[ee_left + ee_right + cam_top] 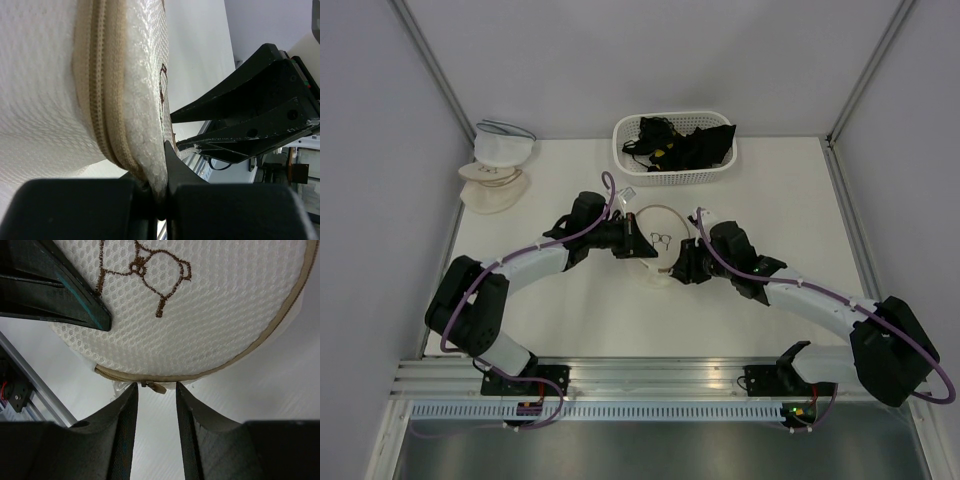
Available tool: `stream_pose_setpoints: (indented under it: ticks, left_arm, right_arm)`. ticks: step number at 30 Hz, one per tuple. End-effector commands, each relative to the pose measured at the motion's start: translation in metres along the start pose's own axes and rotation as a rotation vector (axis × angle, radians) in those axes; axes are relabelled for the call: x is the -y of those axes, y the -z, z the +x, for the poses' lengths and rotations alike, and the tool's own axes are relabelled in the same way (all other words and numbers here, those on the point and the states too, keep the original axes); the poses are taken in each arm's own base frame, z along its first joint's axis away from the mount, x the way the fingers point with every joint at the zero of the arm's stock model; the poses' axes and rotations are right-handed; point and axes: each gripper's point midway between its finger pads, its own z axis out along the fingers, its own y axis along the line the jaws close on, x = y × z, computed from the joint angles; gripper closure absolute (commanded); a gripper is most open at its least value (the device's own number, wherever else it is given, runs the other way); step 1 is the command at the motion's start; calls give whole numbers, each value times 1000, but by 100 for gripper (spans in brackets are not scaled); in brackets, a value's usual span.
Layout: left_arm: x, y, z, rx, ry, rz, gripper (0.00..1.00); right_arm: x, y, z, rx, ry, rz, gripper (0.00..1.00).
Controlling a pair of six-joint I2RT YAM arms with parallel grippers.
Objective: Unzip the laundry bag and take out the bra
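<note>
The laundry bag [660, 232], a round cream mesh pouch with a brown embroidered figure, sits mid-table between both arms. My left gripper [636, 243] is shut on the bag's rim [156, 165], pinching mesh beside the tan zip [100, 100]. My right gripper [155, 389] stands open at the bag's near edge, and the small zip pull [155, 386] lies between its fingertips, untouched. The zip runs closed along the rim [235, 357]. The left gripper's dark fingers [60, 295] grip the edge of the mesh [210, 300]. The bra is hidden.
A white basket [625, 160] of black garments stands at the back centre. Stacked cream and white dome pouches [496, 168] lie at the back left by the wall. An aluminium rail [650, 375] runs along the near table edge.
</note>
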Motion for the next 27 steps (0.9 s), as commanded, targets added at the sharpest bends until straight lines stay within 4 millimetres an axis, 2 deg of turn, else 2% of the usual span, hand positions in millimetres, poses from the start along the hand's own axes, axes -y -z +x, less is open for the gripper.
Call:
stream_pose_setpoints:
  ticks: [1,5,8,9,12,17,20,23,25,27]
  left_arm:
    - [12,-1,-7,14,-15,57,98]
    - [14,0,-7,18,-11,66,98]
    - [16,0,-8,18,-15,74,98]
    - [17,0,-8,19,-16,75,98]
    - [17,0,-8,19,-16,75,98]
    - [15,1,-7,17,-18,71,98]
    - [14,0,-6,11,-19,64,98]
    - [13,0,-6,6,-31,55,98]
    - [13,1,-7,1,-36,48,98]
    - [13,1,-4,-21,-43,54,98]
  right_arm:
    - [-18,-2,-19,58,18,-75,59]
    - [-16,-7,-15,43,16,-69,60]
    - [-11,-12,-11,28,9,-54,68]
    - [-12,-13,-10,24,6,-56,74]
    - [-11,-13,-9,17,2,-54,83]
    - [-5,-5,-12,31,17,-1,94]
    - [8,3,-11,17,25,84,97]
    - [39,14,1,-55,20,270,100]
    - [70,25,-3,-43,25,459,100]
    - [86,33,-3,-47,10,572,100]
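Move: Just off the right hand's open fingertips lies the zip pull, about 1 cm ahead, 1 cm to its left and 1 cm lower. From the same hand, the tape end of the zip is level with it and some 4 cm to the left, and the embroidered bra outline is about 8 cm ahead and 4 cm to the left. From the left hand, which grips the bag, the pull is roughly 3 cm back, 4 cm to the right and 3 cm down. Easing about 1 cm left and down onto the zip pull, the right fingers close from nearly half open to shut on it. They then draw about 4 cm to the right and a little forward, speeding up along the bag's zipped edge, away from the tape end, the wrist turning some 15 degrees with a clockwise part. The left hand stays put and keeps its pinch on the bag. ##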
